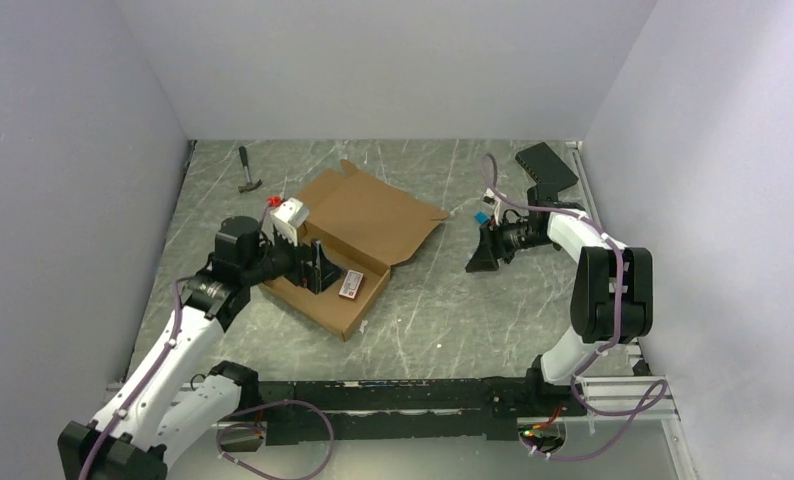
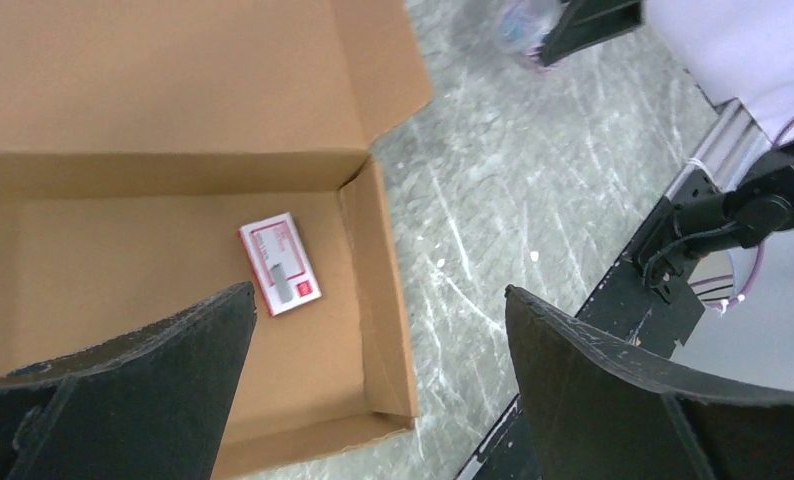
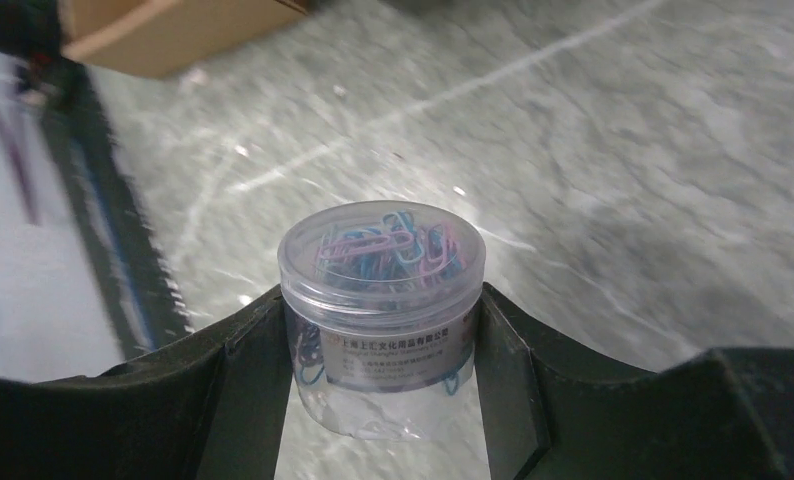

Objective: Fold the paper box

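Observation:
The paper box [image 1: 358,225] is brown corrugated cardboard. It lies left of centre with its tray toward me and its lid flap open flat toward the back right. A small red-and-white packet [image 1: 351,284] lies inside the tray, also in the left wrist view [image 2: 279,263]. My left gripper [image 1: 318,270] is open and empty above the tray [image 2: 173,260], its jaws spread wide. My right gripper [image 1: 481,258] is apart from the box, on its right, and is shut [image 3: 378,292] on a clear round jar of coloured paper clips [image 3: 383,250]. A box corner [image 3: 173,35] shows beyond it.
A hammer [image 1: 248,172] lies at the back left. A flat black box [image 1: 545,165] lies at the back right near the wall. The black base rail [image 1: 423,395] runs along the near edge. White walls enclose the grey marbled table [image 1: 443,310].

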You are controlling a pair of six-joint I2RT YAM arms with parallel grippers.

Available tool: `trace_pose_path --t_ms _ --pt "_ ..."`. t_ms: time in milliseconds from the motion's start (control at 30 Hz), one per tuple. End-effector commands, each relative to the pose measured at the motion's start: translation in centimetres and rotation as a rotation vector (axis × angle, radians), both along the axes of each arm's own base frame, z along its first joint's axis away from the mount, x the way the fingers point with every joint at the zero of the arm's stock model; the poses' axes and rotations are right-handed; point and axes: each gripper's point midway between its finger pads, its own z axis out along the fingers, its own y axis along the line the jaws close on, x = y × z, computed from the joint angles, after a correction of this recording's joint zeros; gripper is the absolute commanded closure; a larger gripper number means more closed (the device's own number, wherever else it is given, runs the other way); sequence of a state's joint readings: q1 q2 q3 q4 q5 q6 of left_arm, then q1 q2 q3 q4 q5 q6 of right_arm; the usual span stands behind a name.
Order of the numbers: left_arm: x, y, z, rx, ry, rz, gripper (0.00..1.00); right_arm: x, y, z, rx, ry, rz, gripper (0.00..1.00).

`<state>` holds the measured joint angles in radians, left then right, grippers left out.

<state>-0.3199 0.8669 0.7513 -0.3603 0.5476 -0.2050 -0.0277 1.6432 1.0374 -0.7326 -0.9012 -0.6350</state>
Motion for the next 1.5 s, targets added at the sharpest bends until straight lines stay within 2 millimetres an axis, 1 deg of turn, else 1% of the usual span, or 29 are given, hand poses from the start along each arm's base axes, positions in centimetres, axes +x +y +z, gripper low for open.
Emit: trace_pose_path --t_ms 0,67,133,233,267,333,500,533,567,633,733,833,1000,1100,1333,1467 --pt "-1.3 -2.4 4.0 -0.089 -0.237 -0.105 0.01 0.0 3.3 4.3 0.298 0.062 0.002 0.65" --pt "-2.3 -3.5 4.2 -0.06 -0.298 -0.143 0.01 -0.2 3.8 4.9 0.356 0.091 -0.001 0.65" --pt "-2.6 -4.4 4.2 -0.029 -0.354 -0.153 0.0 -0.4 4.1 5.3 0.394 0.112 -0.001 0.65" --pt "-3.3 -6.3 4.4 -0.037 -0.442 -0.196 0.01 -0.7 4.5 5.7 0.415 0.127 0.014 0.65" --pt "-3.4 -7.1 4.9 -0.045 -0.499 -0.202 0.0 -0.8 4.6 5.9 0.419 0.129 0.021 0.65" --pt "-3.8 -8.5 4.7 -0.014 -0.603 -0.23 0.01 -1.0 4.8 6.4 0.429 0.126 0.034 0.65" --pt "-4.3 -12.6 3.2 0.181 -0.796 -0.262 0.0 -1.5 5.1 7.2 0.448 0.113 0.057 0.65" --pt "-4.5 -13.6 2.6 0.226 -0.829 -0.274 0.0 -1.6 5.1 7.3 0.449 0.111 0.058 0.65" --pt "-4.6 -14.5 2.2 0.265 -0.864 -0.276 0.01 -1.9 5.7 7.3 0.446 0.113 0.082 0.65" --pt "-4.7 -16.1 1.3 0.345 -0.907 -0.27 0.01 -2.3 6.2 7.3 0.441 0.115 0.105 0.65" --pt "-4.5 -18.3 -0.1 0.422 -0.939 -0.236 0.0 -2.8 6.7 7.4 0.432 0.112 0.131 0.65" --pt "-3.9 -19.4 -0.9 0.423 -0.94 -0.18 0.01 -3.1 7.1 7.5 0.428 0.111 0.153 0.65" --pt "-3.0 -20.5 -1.8 0.384 -0.94 -0.109 0.01 -4.0 8.1 7.5 0.419 0.115 0.197 0.65" --pt "-2.8 -21.1 -2.3 0.37 -0.94 -0.099 0.0 -4.4 8.5 7.4 0.414 0.118 0.218 0.65" --pt "-1.5 -21.5 -2.7 0.262 -0.873 -0.075 0.01 -5.0 9.3 7.3 0.409 0.129 0.248 0.65" --pt "-0.8 -21.6 -3.0 0.229 -0.849 -0.073 0.0 -5.3 9.6 7.2 0.408 0.134 0.261 0.65"
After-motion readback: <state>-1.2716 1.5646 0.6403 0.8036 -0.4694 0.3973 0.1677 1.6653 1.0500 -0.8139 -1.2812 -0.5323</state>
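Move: The clip jar is already pinched in the right fingers. From the left hand it lies about 35 cm to the right, 6 cm ahead and 12 cm below. Under the left hand are the card pack, about 4 cm ahead, 4 cm right and 19 cm down, and the box tray, centred 5 cm ahead and 3 cm left. The left gripper, where the jar is headed, lies some 35 cm left of the right hand, 6 cm back and 12 cm higher. The right fingers keep their grip on the clip jar, raising it about 5 cm as they tip up some 20 degrees, then carrying it left and back to meet the left hand. Wide open, the left hand swings some 20 cm right, first drawing back and rising slightly, then dropping below its starting height, rolling about 50 degrees and finally easing forward towards the jar. ##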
